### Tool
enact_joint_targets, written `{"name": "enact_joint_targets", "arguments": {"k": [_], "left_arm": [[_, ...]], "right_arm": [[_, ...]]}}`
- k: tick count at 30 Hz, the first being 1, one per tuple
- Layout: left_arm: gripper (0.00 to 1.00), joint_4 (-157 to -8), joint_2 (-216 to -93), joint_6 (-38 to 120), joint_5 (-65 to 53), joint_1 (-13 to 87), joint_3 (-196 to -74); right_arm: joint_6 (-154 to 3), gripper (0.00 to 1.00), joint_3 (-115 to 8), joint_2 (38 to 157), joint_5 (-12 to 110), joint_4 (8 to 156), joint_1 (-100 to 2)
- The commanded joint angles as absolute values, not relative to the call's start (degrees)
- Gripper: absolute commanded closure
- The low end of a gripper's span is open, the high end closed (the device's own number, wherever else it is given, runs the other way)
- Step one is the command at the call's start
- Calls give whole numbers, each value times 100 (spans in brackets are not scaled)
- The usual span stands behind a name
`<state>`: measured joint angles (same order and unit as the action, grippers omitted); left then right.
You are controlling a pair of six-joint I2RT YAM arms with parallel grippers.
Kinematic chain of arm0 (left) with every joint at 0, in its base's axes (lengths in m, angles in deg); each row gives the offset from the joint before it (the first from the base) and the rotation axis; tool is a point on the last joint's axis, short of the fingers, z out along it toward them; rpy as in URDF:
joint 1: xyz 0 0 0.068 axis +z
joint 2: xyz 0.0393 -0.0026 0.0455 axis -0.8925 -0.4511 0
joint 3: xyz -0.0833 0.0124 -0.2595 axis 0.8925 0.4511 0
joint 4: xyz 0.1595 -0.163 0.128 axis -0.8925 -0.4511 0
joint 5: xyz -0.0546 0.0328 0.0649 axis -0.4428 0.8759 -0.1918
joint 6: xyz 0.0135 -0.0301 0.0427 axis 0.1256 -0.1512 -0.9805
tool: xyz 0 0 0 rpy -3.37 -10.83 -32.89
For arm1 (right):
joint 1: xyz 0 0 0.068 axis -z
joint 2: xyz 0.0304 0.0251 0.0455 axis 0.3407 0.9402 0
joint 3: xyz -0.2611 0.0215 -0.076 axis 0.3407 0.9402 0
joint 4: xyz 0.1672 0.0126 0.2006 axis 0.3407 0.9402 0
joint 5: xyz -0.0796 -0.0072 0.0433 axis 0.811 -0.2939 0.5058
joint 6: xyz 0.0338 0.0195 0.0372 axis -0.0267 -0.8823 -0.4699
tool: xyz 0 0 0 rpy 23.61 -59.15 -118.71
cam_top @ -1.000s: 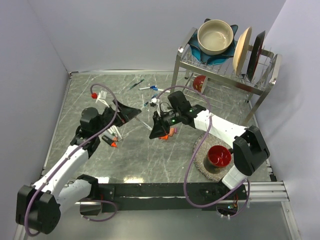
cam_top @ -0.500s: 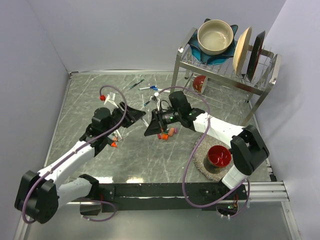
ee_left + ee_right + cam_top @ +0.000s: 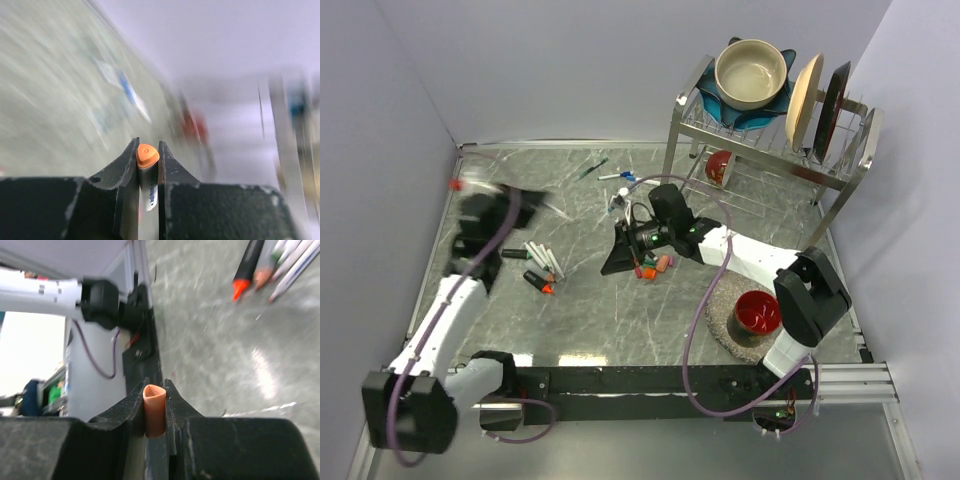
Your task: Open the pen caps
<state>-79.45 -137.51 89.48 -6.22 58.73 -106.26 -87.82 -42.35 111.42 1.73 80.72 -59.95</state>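
Note:
My left gripper is shut on a white marker, whose orange end pokes out between the fingertips. In the top view that gripper is a motion blur at the left rear of the table. My right gripper is shut on an orange pen cap, its hollow mouth facing outward. In the top view it points left near mid-table. Loose pen caps in red, pink and orange lie just right of it.
Several markers and a black one with an orange tip lie left of centre; more markers lie at the back. A dish rack with a bowl stands back right. A red bowl sits on a mat.
The left gripper has closed on the marker and swung fast to the left rear, away from the right gripper. The right gripper has edged left, still holding the orange cap.

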Motion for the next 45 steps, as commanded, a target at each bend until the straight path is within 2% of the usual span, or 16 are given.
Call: {"name": "enact_joint_targets", "arguments": {"k": [1, 5, 10, 20, 26, 36, 45], "left_arm": [[99, -8275, -13827, 8634, 111, 6582, -11205], [99, -8257, -13924, 8502, -117, 6661, -11241], [99, -8662, -13950, 8212, -214, 6687, -11039], [99, -9111, -14372, 8053, -214, 6714, -10345], [97, -8838, -14793, 7922, -433, 6714, -10045], [96, -9154, -16462, 7061, -908, 6705, -10801], [89, -9128, -16806, 6946, -1207, 6670, -10924]], "right_arm": [[-8475, 100, -4318, 11173, -14, 8576, -6105], [-8063, 100, -4502, 11235, 363, 9075, -6123], [-6896, 100, -4986, 11401, 1786, 9972, -6105], [-5681, 100, -5540, 12052, 3351, 11124, -6070], [-5513, 100, -5680, 12307, 3678, 11344, -6052], [-5416, 100, -5716, 12333, 3652, 11459, -6026], [-5399, 100, -5760, 12377, 3643, 11503, -6026]]}}
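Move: The uncapped pen in my left hand is bound for the bundle of open pens, roughly 25 cm below, 3 cm back and 3 cm left of this hand. The green-tipped marker lies about 7 cm left of the bundle and 2 cm farther out, the orange-tipped marker 5 cm nearer me and 2 cm left of it. From my right hand, the heap of caps is some 10 cm ahead, 8 cm right and 17 cm down; its orange cap sits 2 cm nearer and 1 cm left, its green cap 3 cm farther out and 3 cm left. Both my hands sink, their grips still shut. My left swings about 7 cm left, then lowers the pen some 25 cm to just above the bundle, fingers tipping down nearly 40 degrees and easing 2 cm back right. My right brings its salmon cap down about 13 cm, also right and forward, turning its fingers from leftward to steeply down, and stops short of the cap heap's near side. ##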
